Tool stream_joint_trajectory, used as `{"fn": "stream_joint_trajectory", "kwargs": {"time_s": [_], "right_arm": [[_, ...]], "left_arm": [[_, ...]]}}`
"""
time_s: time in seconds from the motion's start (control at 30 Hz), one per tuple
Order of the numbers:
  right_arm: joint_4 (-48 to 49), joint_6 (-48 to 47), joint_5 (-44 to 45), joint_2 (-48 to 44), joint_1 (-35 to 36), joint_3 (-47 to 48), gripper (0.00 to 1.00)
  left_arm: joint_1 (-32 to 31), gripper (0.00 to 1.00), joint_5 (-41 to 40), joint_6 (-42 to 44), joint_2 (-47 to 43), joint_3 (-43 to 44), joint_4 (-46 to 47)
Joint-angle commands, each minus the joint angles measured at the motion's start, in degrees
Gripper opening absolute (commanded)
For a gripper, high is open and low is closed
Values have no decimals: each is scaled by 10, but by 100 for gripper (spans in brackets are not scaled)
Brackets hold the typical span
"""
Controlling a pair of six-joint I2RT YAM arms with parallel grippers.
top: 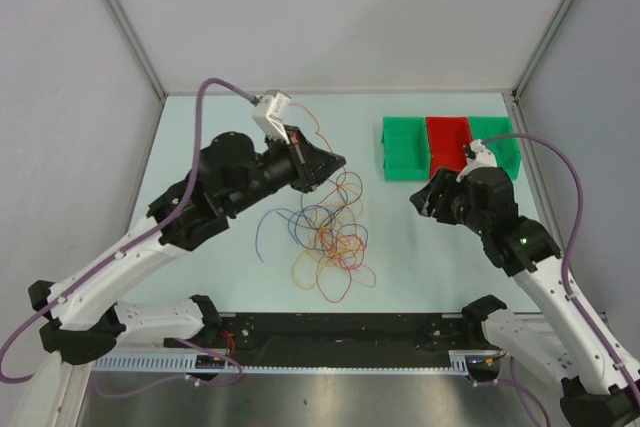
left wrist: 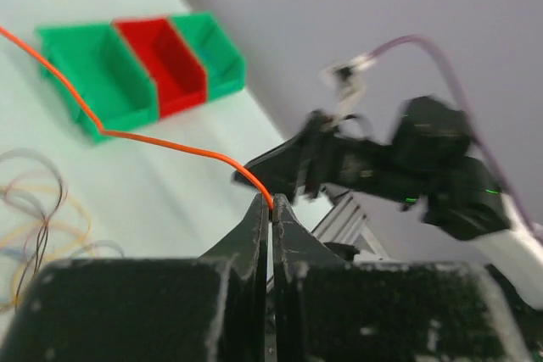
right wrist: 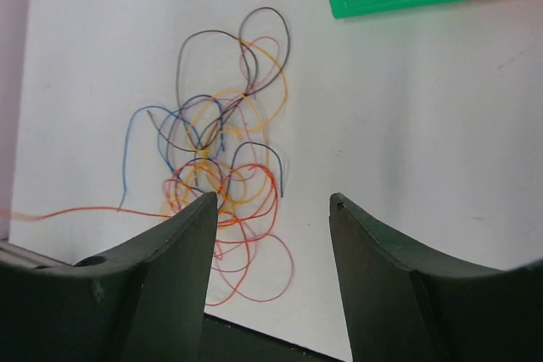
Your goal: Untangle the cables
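Note:
The cables [top: 326, 232] lie as a tangle of thin orange, red, blue and dark loops on the pale table, in the middle of the top view. My left gripper [top: 335, 161] hovers over the tangle's far edge. It is shut on a single orange cable [left wrist: 170, 143], pinched at the fingertips [left wrist: 272, 205] and running off to the upper left. My right gripper [top: 421, 197] is to the right of the tangle, open and holding nothing. In its wrist view the cables [right wrist: 221, 154] lie beyond and left of the gap [right wrist: 271, 201].
A row of bins, green [top: 402, 146], red [top: 446, 141] and green [top: 497, 137], stands at the back right, behind the right arm. Grey walls close in the table's left, back and right sides. The black rail [top: 340, 339] runs along the near edge.

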Motion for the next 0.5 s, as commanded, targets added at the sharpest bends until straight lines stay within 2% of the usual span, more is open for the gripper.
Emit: {"fn": "stream_joint_trajectory", "kwargs": {"time_s": [0.0, 0.07, 0.27, 0.37, 0.47], "right_arm": [[0, 9, -38, -44, 1, 29, 60], [7, 14, -59, -59, 4, 26, 60], [57, 43, -128, -96, 21, 25, 60], [72, 51, -121, -110, 40, 25, 60], [91, 52, -100, -112, 71, 25, 60]], "left_arm": [[14, 0, -55, -50, 5, -10, -33], [40, 0, -49, -74, 1, -12, -41], [124, 0, 74, -135, 4, -35, -1], [155, 0, 135, -150, 25, -24, 18], [179, 0, 174, -142, 59, 20, -5]]}}
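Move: The left gripper holds the red cable; the middle of the tangle below lies about 10 cm ahead, 2 cm left and 42 cm down, its loose blue cable end about 9 cm ahead and 18 cm left. From the open right gripper, the held spot on the red cable is roughly 17 cm left, 4 cm back and 21 cm up; the tangle is 6 cm ahead, 19 cm left, 21 cm down, and the left green bin 33 cm straight ahead. Keep the red cable pinched in the left gripper and carry it about 6 cm forward, drifting left, dipping some 4 cm early and then holding that height while the wrist tips down. At the same time raise the right gripper about 7 cm, drawing back and left and swinging counter-clockwise, fingers still open, to close in on the red cable without touching it. ##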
